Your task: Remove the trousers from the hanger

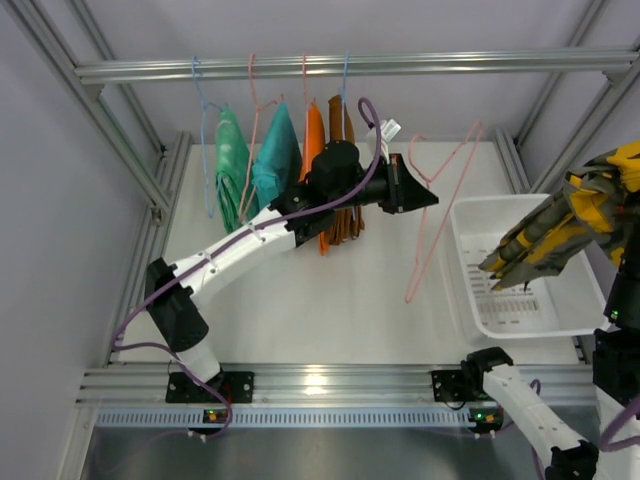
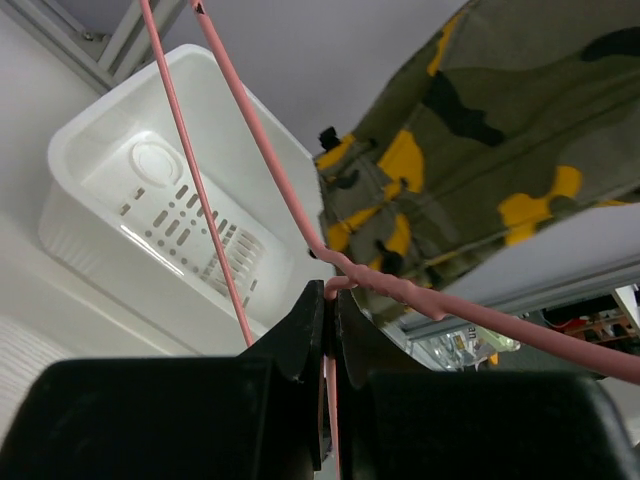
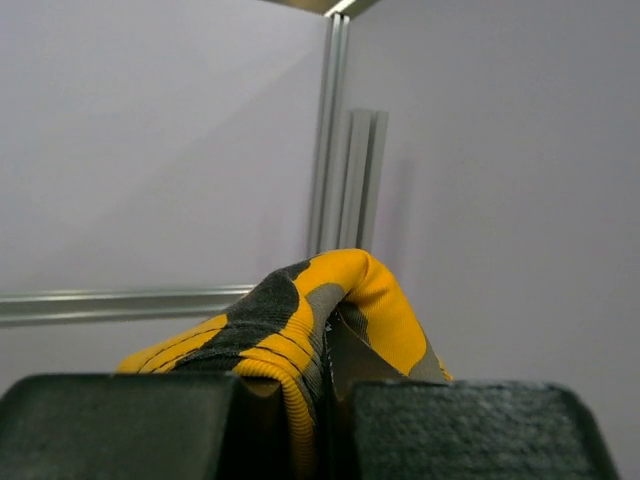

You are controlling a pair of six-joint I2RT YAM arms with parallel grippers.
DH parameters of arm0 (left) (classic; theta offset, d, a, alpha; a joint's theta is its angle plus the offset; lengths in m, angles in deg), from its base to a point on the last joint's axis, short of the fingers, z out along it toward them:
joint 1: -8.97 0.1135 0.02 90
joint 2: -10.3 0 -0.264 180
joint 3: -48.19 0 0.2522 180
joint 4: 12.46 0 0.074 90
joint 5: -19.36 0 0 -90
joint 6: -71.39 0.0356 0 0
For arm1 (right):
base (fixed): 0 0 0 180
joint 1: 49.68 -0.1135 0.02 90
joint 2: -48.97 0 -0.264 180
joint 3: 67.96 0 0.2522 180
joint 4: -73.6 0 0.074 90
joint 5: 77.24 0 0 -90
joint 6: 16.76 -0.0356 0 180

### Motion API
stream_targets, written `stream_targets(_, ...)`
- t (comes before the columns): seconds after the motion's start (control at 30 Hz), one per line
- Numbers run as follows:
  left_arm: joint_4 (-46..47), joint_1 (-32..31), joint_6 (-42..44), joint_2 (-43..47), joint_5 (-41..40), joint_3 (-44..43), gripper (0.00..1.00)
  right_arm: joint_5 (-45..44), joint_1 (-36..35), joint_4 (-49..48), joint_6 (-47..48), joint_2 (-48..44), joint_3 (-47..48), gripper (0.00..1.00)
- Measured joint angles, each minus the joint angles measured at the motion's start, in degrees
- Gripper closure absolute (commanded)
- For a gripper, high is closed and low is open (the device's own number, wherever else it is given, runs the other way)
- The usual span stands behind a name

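Observation:
The yellow-and-dark patterned trousers point(image 1: 560, 232) hang bunched at the far right, above the white basket point(image 1: 470, 225). My right gripper point(image 3: 330, 352) is shut on a fold of that cloth point(image 3: 300, 310); its fingers are outside the top view. A bare pink wire hanger point(image 1: 440, 224) slants in mid-air between the rail and the basket. My left gripper point(image 1: 428, 197) is shut on its wire point(image 2: 400, 288) near the twisted neck, as the left wrist view shows point(image 2: 332, 296). The patterned trousers point(image 2: 480, 140) are apart from this hanger.
Green point(image 1: 232, 165), teal point(image 1: 276, 158), orange point(image 1: 313, 150) and brown point(image 1: 346, 225) trousers hang on hangers from the metal rail point(image 1: 480, 64) at the back. My left arm point(image 1: 240, 245) reaches across in front of them. Frame posts stand on both sides.

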Motion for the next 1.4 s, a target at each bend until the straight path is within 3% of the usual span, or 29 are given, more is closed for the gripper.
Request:
stream_targets(0.6,-0.2,0.1,3.3,0.1,-0.7,-2.0,1.0,-10.6,0.0,-0.9,17.2,-8.1,-20.4,1.0)
stream_targets(0.8,-0.2,0.1,3.0,0.3,-0.7,-2.0,1.0,-12.5,0.0,-2.6,21.0,-11.9,-32.2,1.0)
stream_targets(0.97,-0.2,0.5,1.5,0.3,-0.7,-2.2,1.0,-12.7,0.0,-4.7,21.4,-14.0,-46.0,1.0)
stream_targets(1.17,-0.2,1.7,-0.6,0.3,-0.3,-3.0,1.0,-12.0,0.0,-5.0,16.8,-13.6,-55.3,1.0)
stream_targets(1.3,-0.2,2.2,-1.3,0.3,-0.2,-3.9,1.0,-11.1,0.0,-4.9,12.9,-11.3,-56.5,0.8)
stream_targets(1.33,-0.2,2.2,-1.3,0.3,-0.2,-4.0,1.0,-10.9,0.0,-4.9,11.7,-10.6,-56.5,0.64)
stream_targets(1.4,-0.2,2.2,-1.4,0.3,-0.1,-4.2,1.0,-10.6,0.1,-4.0,9.5,-9.6,-55.9,0.44)
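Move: The right hand, high up and already gripping the camouflage trousers, has the middle of the white basket some 42 cm below it, about 10 cm ahead and 6 cm to its right. The pink hanger is about 18 cm to that hand's left, 9 cm ahead and 25 cm lower. From the left hand, still pinching the hanger, the basket lies roughly 27 cm right, 3 cm back and 20 cm down. Right hand plunges some 35 cm down, also forward, into the basket, tipping down, then opens on the trousers. ##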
